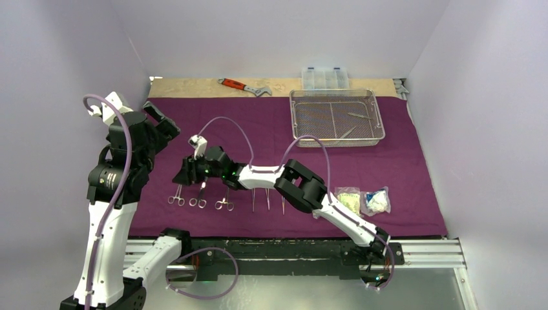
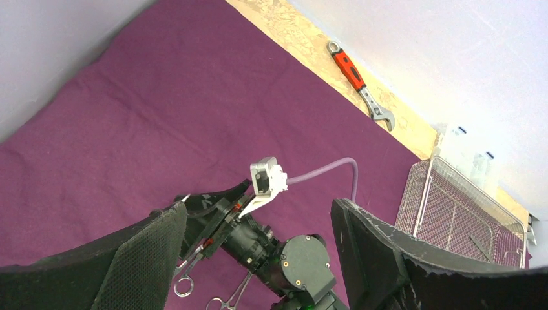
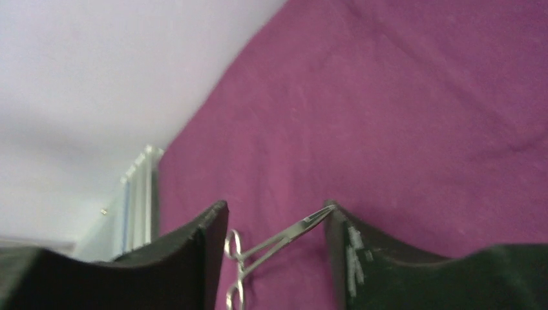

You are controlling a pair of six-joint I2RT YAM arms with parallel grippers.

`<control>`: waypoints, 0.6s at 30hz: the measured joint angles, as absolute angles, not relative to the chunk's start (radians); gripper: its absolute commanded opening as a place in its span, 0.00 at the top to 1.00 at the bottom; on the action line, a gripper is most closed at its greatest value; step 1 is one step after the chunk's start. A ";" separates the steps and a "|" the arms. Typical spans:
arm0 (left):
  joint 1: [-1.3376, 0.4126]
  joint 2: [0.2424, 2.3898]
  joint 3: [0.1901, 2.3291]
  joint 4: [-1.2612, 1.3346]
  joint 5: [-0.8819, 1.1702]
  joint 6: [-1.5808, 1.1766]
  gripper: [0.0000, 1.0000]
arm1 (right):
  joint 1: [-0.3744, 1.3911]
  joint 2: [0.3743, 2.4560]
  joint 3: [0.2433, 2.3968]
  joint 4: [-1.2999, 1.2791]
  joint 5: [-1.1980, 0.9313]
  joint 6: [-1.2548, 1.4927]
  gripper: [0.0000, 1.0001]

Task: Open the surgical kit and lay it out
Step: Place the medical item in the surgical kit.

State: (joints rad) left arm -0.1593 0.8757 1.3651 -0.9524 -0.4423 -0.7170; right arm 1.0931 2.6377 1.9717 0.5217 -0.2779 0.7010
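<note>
The dark-purple cloth [image 1: 400,161] lies spread flat over the table. Along its near edge three forceps [image 1: 198,199] lie in a row, with slim tweezers [image 1: 268,199] to their right and two clear packets [image 1: 362,199] further right. The wire-mesh tray [image 1: 336,137] stands at the back right with thin steel pieces inside. My right gripper [image 1: 184,173] [image 3: 274,210] is low over the leftmost forceps [image 3: 278,242], open; the forceps lies on the cloth between the fingers, its tip touching the right finger [image 3: 352,252]. My left gripper [image 1: 158,123] [image 2: 257,206] hangs open and empty above the cloth's left part.
A red-handled wrench [image 1: 242,86] lies on the bare wood strip behind the cloth. A clear compartment box [image 1: 325,78] stands behind the tray. Walls close in on the left, right and back. The right arm [image 1: 304,187] stretches across the row of instruments.
</note>
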 measured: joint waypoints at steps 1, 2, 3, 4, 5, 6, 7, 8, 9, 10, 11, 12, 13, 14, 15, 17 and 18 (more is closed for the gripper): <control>-0.159 0.876 1.365 -0.952 -0.442 -0.717 0.19 | 1.093 2.638 1.972 0.508 -0.268 0.690 0.34; -0.159 0.876 1.365 -0.952 -0.441 -0.717 0.19 | 1.093 2.637 1.973 0.489 -0.250 0.673 0.32; -0.159 0.876 1.365 -0.952 -0.441 -0.717 0.19 | 1.093 2.637 1.973 0.477 -0.242 0.664 0.31; -0.159 0.876 1.365 -0.953 -0.441 -0.718 0.19 | 1.092 2.637 1.974 0.464 -0.224 0.652 0.30; -0.159 0.876 1.365 -0.953 -0.441 -0.718 0.19 | 1.091 2.636 1.974 0.458 -0.218 0.645 0.29; -0.159 0.876 1.365 -0.953 -0.441 -0.718 0.19 | 1.089 2.633 1.975 0.452 -0.210 0.638 0.26; -0.159 0.875 1.365 -0.953 -0.441 -0.718 0.19 | 1.085 2.627 1.975 0.440 -0.198 0.628 0.23; -0.159 0.875 1.365 -0.953 -0.440 -0.718 0.19 | 1.082 2.623 1.978 0.431 -0.193 0.624 0.21; -0.159 0.873 1.365 -0.954 -0.441 -0.719 0.19 | 1.080 2.619 1.982 0.421 -0.187 0.617 0.20; -0.159 0.873 1.365 -0.955 -0.441 -0.719 0.19 | 1.078 2.613 1.984 0.413 -0.177 0.610 0.19; -0.159 0.871 1.365 -0.957 -0.441 -0.719 0.19 | 1.074 2.606 1.986 0.407 -0.173 0.604 0.19; -0.159 0.871 1.365 -0.959 -0.441 -0.720 0.19 | 1.068 2.598 1.986 0.403 -0.171 0.599 0.18; -0.159 0.870 1.365 -0.961 -0.441 -0.721 0.19 | 1.063 2.591 1.987 0.398 -0.168 0.596 0.18; -0.159 0.869 1.365 -0.961 -0.441 -0.721 0.19 | 1.055 2.581 1.992 0.387 -0.165 0.591 0.18; -0.159 0.868 1.365 -0.960 -0.441 -0.721 0.19 | 1.047 2.569 1.995 0.378 -0.164 0.588 0.18; -0.159 0.866 1.365 -0.960 -0.441 -0.721 0.19 | 1.030 2.543 1.995 0.357 -0.159 0.583 0.18; -0.159 0.865 1.365 -0.959 -0.441 -0.721 0.19 | 1.019 2.526 1.995 0.347 -0.155 0.582 0.19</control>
State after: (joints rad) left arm -0.1593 0.8650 1.3651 -0.9592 -0.4408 -0.7212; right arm 1.0191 2.5263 1.9949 0.3473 -0.1551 0.5816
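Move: The left scissors, just being let go, have their middle about 3 cm back from the right hand, neither left nor right of it, and some 4 cm below, tip reaching forward to the front finger. Beside them at the same height lie the second scissors, 7 cm right and 4 cm back of the hand, and the clamp, 16 cm right and 5 cm back. From the left hand the left scissors lie 2 cm back, 4 cm right, about 32 cm below. The right hand's fingers, already half apart, spread wide as the hand dips a last 1.5 cm towards the cloth and slides a little forward, so the left scissors' tip comes free of the front finger. It then lifts away with growing speed, ending about 7 cm forward, 4 cm up and 3 cm to the right of its start, the wrist turning some 10 degrees clockwise. ##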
